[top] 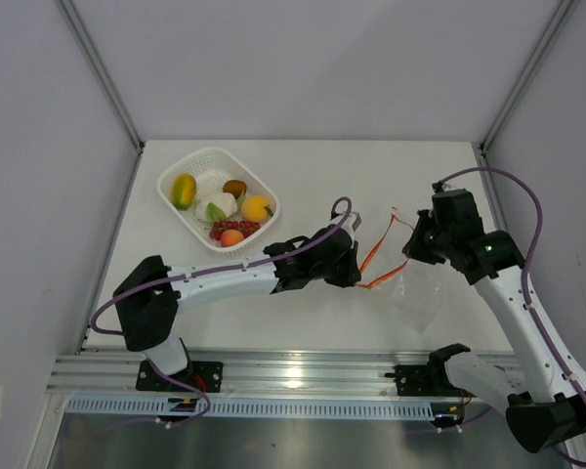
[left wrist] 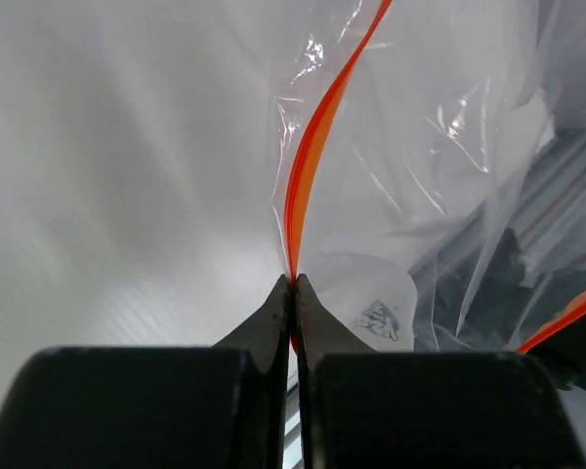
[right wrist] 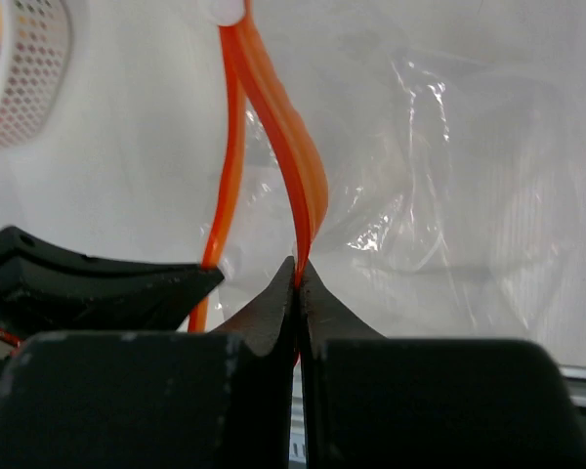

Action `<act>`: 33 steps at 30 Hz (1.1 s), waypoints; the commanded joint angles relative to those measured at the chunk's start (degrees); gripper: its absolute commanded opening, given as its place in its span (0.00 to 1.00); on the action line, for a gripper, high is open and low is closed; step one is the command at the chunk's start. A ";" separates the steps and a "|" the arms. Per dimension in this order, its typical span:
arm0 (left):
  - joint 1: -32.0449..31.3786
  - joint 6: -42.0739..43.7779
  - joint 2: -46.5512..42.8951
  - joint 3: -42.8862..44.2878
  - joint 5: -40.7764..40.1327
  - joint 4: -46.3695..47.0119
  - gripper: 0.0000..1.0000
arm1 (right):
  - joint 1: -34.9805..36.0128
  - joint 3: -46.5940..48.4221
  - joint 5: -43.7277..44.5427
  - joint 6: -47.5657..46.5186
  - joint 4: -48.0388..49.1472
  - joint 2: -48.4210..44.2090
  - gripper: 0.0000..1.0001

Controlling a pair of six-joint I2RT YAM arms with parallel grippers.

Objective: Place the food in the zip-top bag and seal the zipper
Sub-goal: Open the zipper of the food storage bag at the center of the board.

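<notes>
The clear zip-top bag (top: 415, 283) lies between the two arms with its mouth parted. Its red-orange zipper (top: 375, 249) shows as two strips. My left gripper (top: 358, 271) is shut on one zipper strip (left wrist: 308, 147), pinched between the closed fingertips (left wrist: 276, 311). My right gripper (top: 411, 244) is shut on the other zipper strip (right wrist: 298, 147), which curves up from its tips. The left gripper's black finger (right wrist: 98, 288) pokes into the right wrist view beside the first strip. The food (top: 225, 210), mango, orange, brown piece, grapes and others, sits in the white basket.
The white mesh basket (top: 190, 166) stands at the back left of the table, and its rim (right wrist: 24, 78) shows in the right wrist view. A metal rail (top: 293, 371) runs along the near edge.
</notes>
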 commanded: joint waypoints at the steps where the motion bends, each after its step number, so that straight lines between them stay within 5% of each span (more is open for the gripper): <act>1: 0.54 -0.26 -2.67 -4.22 -0.03 4.22 0.01 | 3.41 -4.31 1.29 -1.08 1.22 -0.76 0.00; 8: 0.54 1.06 -3.99 -6.86 -1.17 4.84 0.06 | 10.01 -9.87 3.31 2.35 6.76 0.38 0.00; 10: 0.54 1.68 -6.44 -8.79 -2.83 5.89 0.29 | 11.16 -10.05 3.66 2.53 7.21 0.73 0.00; 15: 0.89 5.79 -12.95 -10.29 -8.19 3.97 0.68 | 12.13 -10.66 3.75 2.79 8.35 0.65 0.00; 20: 5.08 9.32 -22.59 -11.86 -12.51 0.71 0.84 | 12.65 -10.66 3.75 2.79 8.96 1.70 0.00; 26: 19.66 8.01 -27.72 -10.39 -7.60 -4.46 0.89 | 14.76 -10.92 4.72 3.58 9.67 2.05 0.00; 33: 33.13 0.99 -21.85 -4.42 -4.00 -12.10 0.89 | 16.17 -10.84 5.07 3.67 11.33 3.28 0.00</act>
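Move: Between the two shut grippers the bag's mouth hangs pulled open; its middle is about 6 cm ahead and 6 cm right of the left hand, and some 2 cm ahead, 5 cm left and 5 cm below the right. The food basket's middle lies about 30 cm ahead, 41 cm left and 11 cm below the left hand; in it the peach is some 20 cm ahead and 36 cm left, the yellow fruit 28 cm ahead and 30 cm left. Sinking some 4 cm with the bag's left lip, the left hand opens wide and lets go, rises, then sweeps about 20 cm left and 12 cm forward towards the food basket, turning some 30 degrees counter-clockwise. The right fingers stay shut on the right lip, lowering it about 6 cm and easing it left and slightly back. ##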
